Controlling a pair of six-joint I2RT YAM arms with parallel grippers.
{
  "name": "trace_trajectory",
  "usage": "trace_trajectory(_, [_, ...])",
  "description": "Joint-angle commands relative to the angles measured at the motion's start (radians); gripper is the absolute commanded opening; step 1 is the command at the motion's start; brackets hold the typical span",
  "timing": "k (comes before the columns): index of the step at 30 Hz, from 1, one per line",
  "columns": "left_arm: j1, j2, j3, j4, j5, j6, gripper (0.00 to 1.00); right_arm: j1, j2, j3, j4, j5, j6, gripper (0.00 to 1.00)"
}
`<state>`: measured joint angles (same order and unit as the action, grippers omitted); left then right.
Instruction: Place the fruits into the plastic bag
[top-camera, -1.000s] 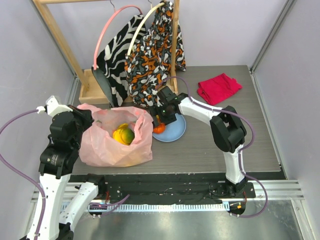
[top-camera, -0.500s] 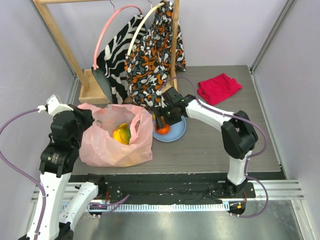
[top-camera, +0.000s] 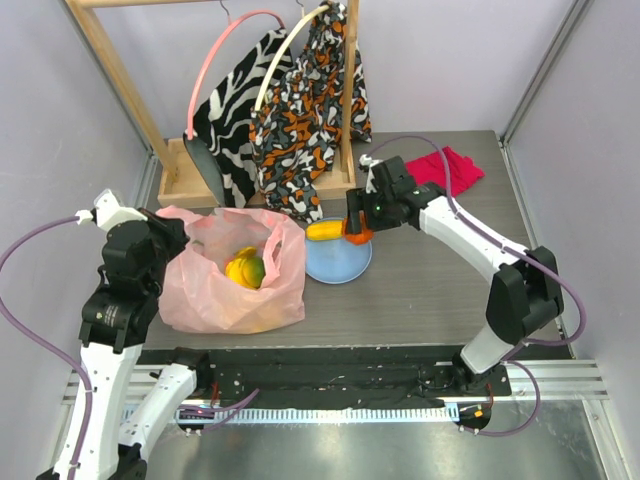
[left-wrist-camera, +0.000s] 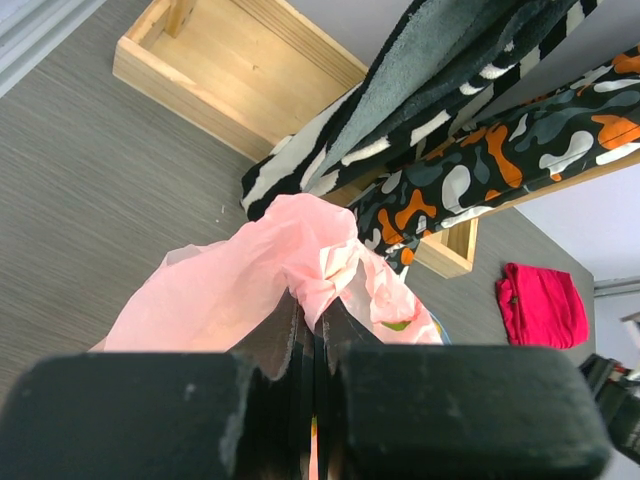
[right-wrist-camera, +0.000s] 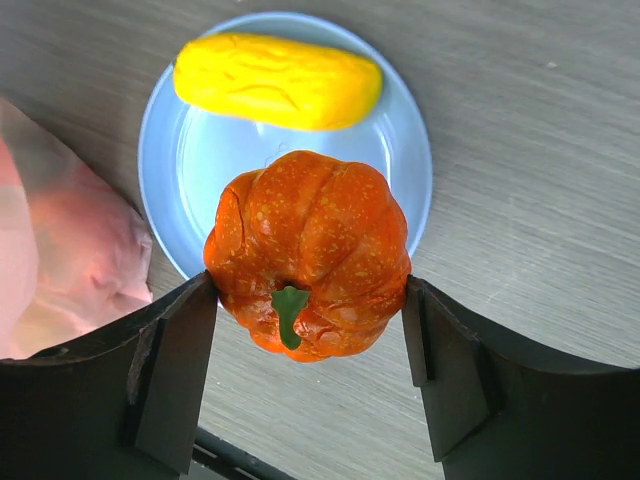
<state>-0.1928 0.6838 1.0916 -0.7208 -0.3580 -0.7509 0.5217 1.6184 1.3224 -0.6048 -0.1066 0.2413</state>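
Observation:
My right gripper (top-camera: 357, 228) is shut on the small pumpkin (right-wrist-camera: 308, 250), a ribbed orange fruit with a green stem, and holds it above the round blue plate (right-wrist-camera: 200, 160). A yellow oblong fruit (right-wrist-camera: 277, 80) lies on the plate's far side and also shows in the top view (top-camera: 324, 231). The pale-pink plastic bag (top-camera: 215, 290) sits at the left with its mouth open. Yellow and green-yellow fruit (top-camera: 247, 268) lie inside it. My left gripper (left-wrist-camera: 312, 320) is shut on the bag's rim (left-wrist-camera: 320, 270) and holds it up. No red apple is in view.
A folded red cloth (top-camera: 438, 175) lies at the back right. A wooden rack with a box base (top-camera: 185, 175) stands at the back left. An orange-and-black garment (top-camera: 310, 110) and a black-and-white one (top-camera: 235, 110) hang from it, down to near the plate.
My right gripper has lifted the small pumpkin off the plate and drawn back to the right. The yellow oblong fruit on the plate now shows. The left arm and the bag have not moved.

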Motion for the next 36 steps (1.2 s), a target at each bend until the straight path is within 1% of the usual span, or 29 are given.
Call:
trace_trajectory(1, [0.007, 0.006, 0.022, 0.044, -0.001, 0.012, 0.0, -0.011, -0.08, 0.087, 0.069, -0.068, 0.018, 0.17])
trace_trajectory(3, [0.006, 0.008, 0.024, 0.044, -0.001, 0.012, 0.0, -0.009, -0.1, 0.104, 0.112, -0.108, 0.038, 0.17])
trace_trajectory(5, [0.006, 0.006, 0.024, 0.046, -0.001, 0.012, 0.0, -0.011, -0.127, 0.104, 0.157, -0.186, 0.079, 0.17])
trace_trajectory(9, [0.006, 0.008, 0.022, 0.047, 0.001, 0.01, 0.0, -0.002, -0.169, 0.093, 0.31, -0.283, 0.147, 0.16])
trace_trajectory(13, [0.006, 0.011, 0.021, 0.055, 0.002, 0.008, 0.0, 0.056, -0.166, 0.136, 0.35, -0.315, 0.124, 0.15])
trace_trajectory(14, [0.006, 0.013, 0.022, 0.058, 0.005, 0.008, 0.0, 0.093, -0.161, 0.165, 0.346, -0.315, 0.096, 0.16])
trace_trajectory(17, [0.006, 0.019, 0.024, 0.063, 0.011, 0.008, 0.0, 0.161, -0.129, 0.208, 0.318, -0.309, 0.046, 0.15])
trace_trajectory(18, [0.006, 0.02, 0.024, 0.064, 0.013, 0.008, 0.0, 0.211, -0.12, 0.243, 0.294, -0.294, 0.0, 0.15])
trace_trajectory(21, [0.006, 0.023, 0.025, 0.066, 0.016, 0.008, 0.0, 0.311, -0.066, 0.317, 0.225, -0.262, -0.074, 0.15])
trace_trajectory(26, [0.006, 0.022, 0.024, 0.066, 0.017, 0.005, 0.0, 0.405, 0.032, 0.417, 0.131, -0.257, -0.125, 0.15])
trace_trajectory(28, [0.006, 0.022, 0.024, 0.064, 0.017, 0.007, 0.0, 0.444, 0.057, 0.457, 0.088, -0.232, -0.177, 0.15])
trace_trajectory(32, [0.007, 0.016, 0.021, 0.064, 0.014, 0.007, 0.0, 0.488, 0.132, 0.555, -0.031, -0.174, -0.235, 0.15])
trace_trajectory(36, [0.006, 0.014, 0.017, 0.067, 0.008, 0.007, 0.0, 0.508, 0.176, 0.603, -0.092, -0.145, -0.272, 0.14])
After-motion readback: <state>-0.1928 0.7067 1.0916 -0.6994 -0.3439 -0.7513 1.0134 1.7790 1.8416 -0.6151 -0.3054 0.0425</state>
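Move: The right gripper already holds the orange pumpkin, lifted clear of the plate. The bag it must go to has its middle about 26 cm left, 8 cm back and 5 cm lower, with the banana inside it some 25 cm left, 5 cm back. The plate lies 7 cm left, level fore and aft, 12 cm below; the yellow fruit on it 9 cm left, 5 cm ahead. From the left gripper, pinching the bag's rim, the bag's middle is roughly 11 cm right, 1 cm ahead, 20 cm down. Keep the right fingers' grip on the pumpkin and raise it steeply, some 20 cm, swinging left and then also back towards the open bag, about 22 cm left in all. Turn the hand roughly 45 degrees counter-clockwise on the way, then sink about 5 cm over the bag's mouth. Keep the left gripper pinching the rim in place. ##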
